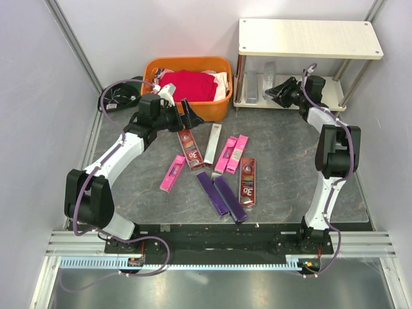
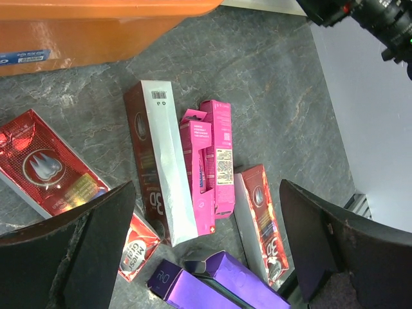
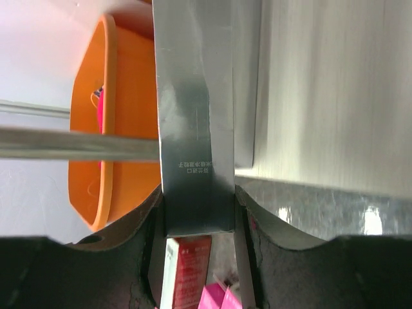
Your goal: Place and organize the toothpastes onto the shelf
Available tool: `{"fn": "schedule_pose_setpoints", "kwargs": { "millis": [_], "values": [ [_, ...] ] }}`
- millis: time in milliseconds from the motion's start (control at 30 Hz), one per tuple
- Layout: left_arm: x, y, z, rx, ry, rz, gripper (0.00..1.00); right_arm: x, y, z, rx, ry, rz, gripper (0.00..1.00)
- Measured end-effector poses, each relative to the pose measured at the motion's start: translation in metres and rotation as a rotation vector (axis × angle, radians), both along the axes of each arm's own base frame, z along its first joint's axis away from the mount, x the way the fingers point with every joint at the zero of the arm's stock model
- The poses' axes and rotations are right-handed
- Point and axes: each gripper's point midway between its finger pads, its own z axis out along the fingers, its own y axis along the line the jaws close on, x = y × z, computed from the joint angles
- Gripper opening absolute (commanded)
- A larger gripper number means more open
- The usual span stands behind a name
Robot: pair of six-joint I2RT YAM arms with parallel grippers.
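Note:
Several toothpastes lie loose on the table: dark red (image 1: 190,147) (image 1: 247,181), silver-grey (image 1: 212,143), pink (image 1: 231,154) (image 1: 172,174) and purple (image 1: 221,196). My left gripper (image 1: 190,116) hovers open over them near the basket. In its wrist view the wide-apart fingers (image 2: 71,251) frame a silver-grey box (image 2: 168,167), pink boxes (image 2: 207,164), a dark red box (image 2: 261,219) and purple boxes (image 2: 212,283), and hold nothing. My right gripper (image 1: 277,92) is at the shelf's lower board (image 1: 335,87), shut on a silver-grey toothpaste (image 3: 196,148). Another silver-grey box (image 1: 251,87) lies on that board.
The orange basket (image 1: 212,106) with red cloth (image 1: 188,84) stands left of the shelf, close behind my left gripper. The shelf's top board (image 1: 309,37) overhangs my right gripper. A metal corner post (image 3: 71,145) crosses the right wrist view. Grey walls close in on both sides.

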Motion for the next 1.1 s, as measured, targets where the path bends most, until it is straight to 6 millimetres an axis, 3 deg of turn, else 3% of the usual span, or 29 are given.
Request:
{"fn": "schedule_pose_setpoints", "kwargs": {
  "millis": [100,400,700,1100],
  "values": [
    [-0.001,0.0,0.0,0.001,0.001,-0.004,1.0,0.014,0.001,-0.006,0.005,-0.005,0.002,0.14],
    [-0.002,-0.001,-0.002,0.004,0.006,-0.01,1.0,0.033,0.006,-0.058,0.045,0.084,0.002,0.17],
    [-0.003,-0.001,-0.004,0.005,0.013,-0.014,1.0,0.06,0.02,-0.057,0.031,0.056,0.014,0.22],
    [-0.004,-0.004,-0.011,0.002,0.037,-0.033,1.0,0.054,0.029,-0.059,0.032,0.063,0.036,0.28]
  ]
}}
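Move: The right gripper already holds a silver toothpaste box by its near end. Its place on the lower shelf is centred about 13 cm ahead of the hand, 4 cm left and 6 cm lower. The silver box already shelved there lies roughly 10 cm ahead, 7 cm left and 7 cm down. The shelf's front left post stands level with the hand in reach, some 12 cm left. From the left gripper, that place is about 29 cm ahead, 22 cm right and 12 cm lower. Lower the right gripper about 6 cm while easing it forward over the lower shelf, setting the held toothpaste box down just right of the one already there. Push on deeper to some 6 cm forward in all, then slide the box about 3 cm left against its neighbour. Keep the fingers closed on its near end. ##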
